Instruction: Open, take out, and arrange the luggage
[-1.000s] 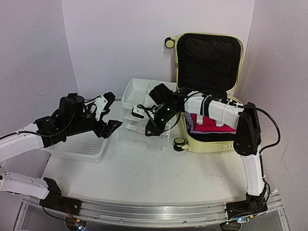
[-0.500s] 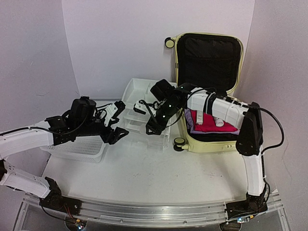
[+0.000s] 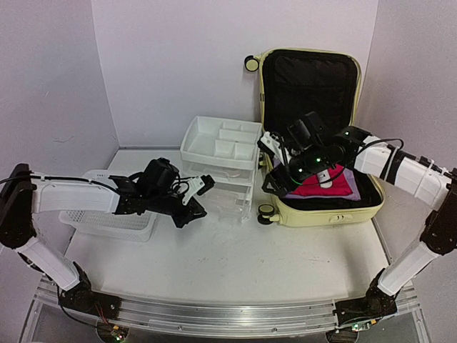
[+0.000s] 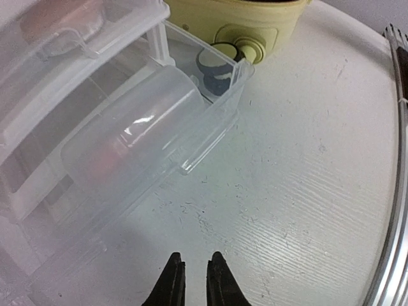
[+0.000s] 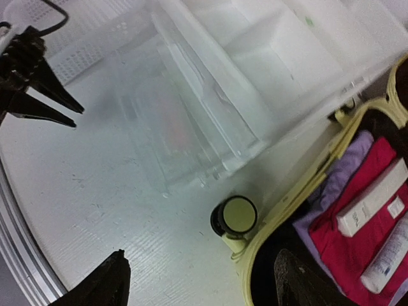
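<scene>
The pale yellow luggage (image 3: 318, 209) lies open at the right with its black-lined lid (image 3: 308, 86) standing upright. Inside lie a pink garment (image 3: 314, 189), purple cloth (image 3: 351, 187) and white tubes (image 5: 371, 199). My right gripper (image 3: 275, 168) hovers open over the luggage's near-left corner, above a spinner wheel (image 5: 234, 215), with nothing between its fingers (image 5: 115, 280). Low over the table, in front of the pulled-out clear drawer (image 4: 146, 121), my left gripper (image 4: 191, 262) has its fingers almost together and nothing between them.
A white plastic drawer unit (image 3: 218, 153) with a divided top tray stands left of the luggage, its bottom drawer pulled out. A white mesh basket (image 3: 114, 218) sits at the far left. The table's front rail (image 4: 398, 191) runs along the near edge.
The right gripper has swung right from the drawer unit to the luggage's left edge and opened wider. The left arm has stretched right and down to the drawer front, and its jaws have closed.
</scene>
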### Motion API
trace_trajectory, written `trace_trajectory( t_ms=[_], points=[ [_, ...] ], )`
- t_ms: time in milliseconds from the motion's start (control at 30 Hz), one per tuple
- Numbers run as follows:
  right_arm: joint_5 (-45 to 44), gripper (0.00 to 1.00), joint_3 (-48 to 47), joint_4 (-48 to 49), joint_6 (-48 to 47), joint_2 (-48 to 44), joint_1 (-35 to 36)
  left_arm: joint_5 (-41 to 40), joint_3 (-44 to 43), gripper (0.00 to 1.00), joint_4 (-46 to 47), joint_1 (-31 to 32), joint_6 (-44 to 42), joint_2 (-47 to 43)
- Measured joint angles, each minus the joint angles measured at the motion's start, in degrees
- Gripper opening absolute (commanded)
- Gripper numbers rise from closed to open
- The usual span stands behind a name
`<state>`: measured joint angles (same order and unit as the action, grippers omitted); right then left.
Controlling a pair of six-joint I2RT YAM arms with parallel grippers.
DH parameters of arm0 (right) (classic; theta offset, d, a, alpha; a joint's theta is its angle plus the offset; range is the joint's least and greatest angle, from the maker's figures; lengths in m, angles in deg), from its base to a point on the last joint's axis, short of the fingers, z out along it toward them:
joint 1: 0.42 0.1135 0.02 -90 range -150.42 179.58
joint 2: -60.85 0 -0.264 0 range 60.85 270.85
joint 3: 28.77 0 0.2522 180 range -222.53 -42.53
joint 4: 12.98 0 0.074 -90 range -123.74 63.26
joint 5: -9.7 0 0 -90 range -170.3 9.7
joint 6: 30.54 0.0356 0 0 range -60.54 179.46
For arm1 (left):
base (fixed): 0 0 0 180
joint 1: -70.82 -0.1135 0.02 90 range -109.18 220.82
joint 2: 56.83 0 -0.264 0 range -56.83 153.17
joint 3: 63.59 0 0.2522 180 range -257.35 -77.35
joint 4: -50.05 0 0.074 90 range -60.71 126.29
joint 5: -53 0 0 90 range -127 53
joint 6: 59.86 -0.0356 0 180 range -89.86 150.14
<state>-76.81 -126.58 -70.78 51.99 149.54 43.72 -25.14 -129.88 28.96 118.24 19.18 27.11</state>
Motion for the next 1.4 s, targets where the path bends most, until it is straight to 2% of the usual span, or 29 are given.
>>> trace_trajectory(
  t_ms=[133,300,533,867,1167,1267,1400],
  points=[
    [-1.8,0.77,8.9,0.3,4.8,-2.2,-3.5,-1.3,-1.4,0.1,1.7,0.9,0.0,6.4],
    [-3.2,0.78,14.1,0.0,8.4,-6.5,-3.6,-6.1,-4.5,0.12,4.0,1.0,0.0,11.6],
    [-5.0,0.79,15.3,0.1,10.1,-13.4,-3.5,-11.1,-9.4,0.22,7.9,1.0,-1.2,16.1],
    [-6.1,0.79,16.1,-0.1,10.5,-14.8,-3.5,-18.0,-14.8,0.32,9.4,1.0,-2.8,22.4],
    [-6.4,0.79,16.9,-0.4,10.8,-16.0,-3.5,-18.3,-15.5,0.58,10.4,1.0,-4.5,23.7],
    [-6.6,0.78,17.3,-0.6,10.8,-16.1,-3.5,-14.6,-11.8,0.76,11.5,1.0,-6.1,21.9],
    [-6.6,0.78,17.4,-0.7,10.8,-16.0,-3.5,-6.6,-6.6,0.89,11.9,0.8,-10.7,19.1]
  ],
)
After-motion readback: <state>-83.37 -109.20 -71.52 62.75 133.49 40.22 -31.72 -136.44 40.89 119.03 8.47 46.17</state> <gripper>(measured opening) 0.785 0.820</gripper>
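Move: The open drawer of the white drawer unit is about 8 cm ahead of my left hand, 7 cm to its right and 6 cm below. The suitcase's near wheel stands some 24 cm right and 6 cm ahead of that hand, the white basket about 25 cm left and 7 cm ahead, both some 12 cm lower. From my right hand the white bottle on the clothes is roughly 16 cm right, 8 cm ahead and 15 cm below; the drawer is 18 cm left, 3 cm ahead, 15 cm below. With my left fingers nearly shut, I dip about 4 cm, then drive forward some 10 cm and a little right, pushing the drawer into its unit. Then I draw back about 5 cm, sinking slightly and opening the fingers wide. Meanwhile my empty right hand swings about 8 cm right, away from the drawer and over the open suitcase, dipping and partly rising again, fingers still open. ##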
